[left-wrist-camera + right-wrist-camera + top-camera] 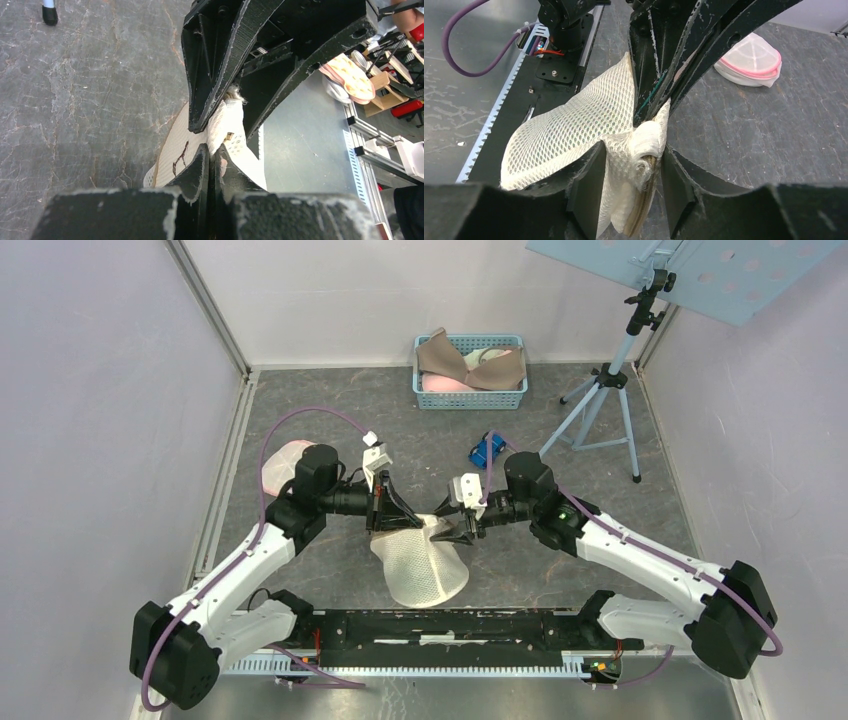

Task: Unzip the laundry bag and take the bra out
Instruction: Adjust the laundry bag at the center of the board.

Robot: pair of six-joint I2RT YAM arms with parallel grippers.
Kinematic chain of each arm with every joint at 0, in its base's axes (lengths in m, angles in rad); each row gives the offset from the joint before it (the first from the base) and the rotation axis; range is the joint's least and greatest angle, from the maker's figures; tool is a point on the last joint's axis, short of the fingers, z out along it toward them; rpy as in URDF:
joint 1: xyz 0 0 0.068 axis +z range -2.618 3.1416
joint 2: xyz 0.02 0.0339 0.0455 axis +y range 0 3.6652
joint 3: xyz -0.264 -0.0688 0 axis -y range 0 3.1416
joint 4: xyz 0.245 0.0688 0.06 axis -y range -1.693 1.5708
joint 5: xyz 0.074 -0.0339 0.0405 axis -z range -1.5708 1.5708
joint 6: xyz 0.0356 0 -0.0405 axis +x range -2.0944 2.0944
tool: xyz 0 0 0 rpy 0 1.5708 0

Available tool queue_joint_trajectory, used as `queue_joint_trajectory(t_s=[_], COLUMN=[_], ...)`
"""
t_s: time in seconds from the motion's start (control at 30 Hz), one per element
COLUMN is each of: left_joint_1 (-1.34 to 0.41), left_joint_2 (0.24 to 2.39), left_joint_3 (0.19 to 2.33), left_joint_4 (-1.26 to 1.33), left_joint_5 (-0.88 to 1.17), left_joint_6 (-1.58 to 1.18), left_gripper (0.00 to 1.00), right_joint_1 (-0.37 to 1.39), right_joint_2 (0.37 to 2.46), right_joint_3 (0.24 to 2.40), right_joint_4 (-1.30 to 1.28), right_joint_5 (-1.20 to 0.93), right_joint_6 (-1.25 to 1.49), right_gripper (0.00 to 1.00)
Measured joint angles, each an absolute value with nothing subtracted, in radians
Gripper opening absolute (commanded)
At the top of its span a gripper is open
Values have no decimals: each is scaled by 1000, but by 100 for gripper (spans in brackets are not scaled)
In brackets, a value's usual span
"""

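Observation:
A white mesh laundry bag (425, 570) hangs between my two grippers, its lower part resting on the grey floor. My left gripper (414, 521) is shut on the bag's top edge (227, 117), right beside a small metal zipper pull (229, 136). My right gripper (634, 167) faces it from the other side. Its fingers (591, 187) are closing on the bunched end of the bag (569, 130), where a tan zipper strip (646, 200) shows. The zipper looks closed. The bra is hidden inside the bag.
A blue basket (470, 397) holding other bras stands at the back. A tripod (600, 405) stands at the back right, a small blue object (487, 450) near it. A pink-rimmed white mesh pouch (283, 462) lies behind the left arm. The black rail (450, 625) runs along the near edge.

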State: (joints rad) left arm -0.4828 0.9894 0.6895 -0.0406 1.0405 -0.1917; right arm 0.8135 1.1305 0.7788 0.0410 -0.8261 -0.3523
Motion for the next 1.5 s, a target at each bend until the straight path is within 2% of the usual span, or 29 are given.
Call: queue_joint_trajectory(t_s=[0.1, 0.17, 0.3, 0.43, 0.8, 1.5], left_joint_1=[-483, -483, -483, -482, -479, -513], left_joint_2=[990, 990, 990, 983, 881, 958], left_joint_3=[691, 695, 697, 696, 593, 561], left_joint_4=[-51, -54, -58, -41, 114, 244], left_joint_5=[1050, 1053, 1057, 1042, 906, 838], left_joint_6=[-184, -183, -183, -221, -413, -580], left_gripper=[2, 3, 20, 27, 38, 38], right_joint_1=[813, 813, 813, 813, 813, 796], right_joint_2=[1134, 1136, 1139, 1139, 1139, 1141], right_joint_3=[778, 777, 772, 770, 755, 742], right_joint_4=[50, 61, 85, 99, 131, 151], right_joint_5=[-825, -815, -780, -760, -755, -725], right_joint_6=[-340, -336, -322, -314, -290, -237], right_gripper=[37, 24, 9, 2, 0, 0])
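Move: The laundry bag's bunched zip edge is already pinched in the left fingertips and stands between the open right fingers, about 1 cm ahead and 1 cm to the left of the right hand point. The blue toy car is about 22 cm ahead, 14 cm right and 20 cm below the left hand. The pink-rimmed bag lies some 18 cm ahead, 28 cm left and 21 cm below that hand. Close the right gripper on the laundry bag's bunched edge while easing it about 2 cm forward, then keep that pinch. As it closes, open the left fingers to roughly a third and leave them astride the fabric; lift that hand slightly, sink it again and bring it about 2 cm forward, swinging it counter-clockwise and rolling its front side down, each some 10 degrees. ##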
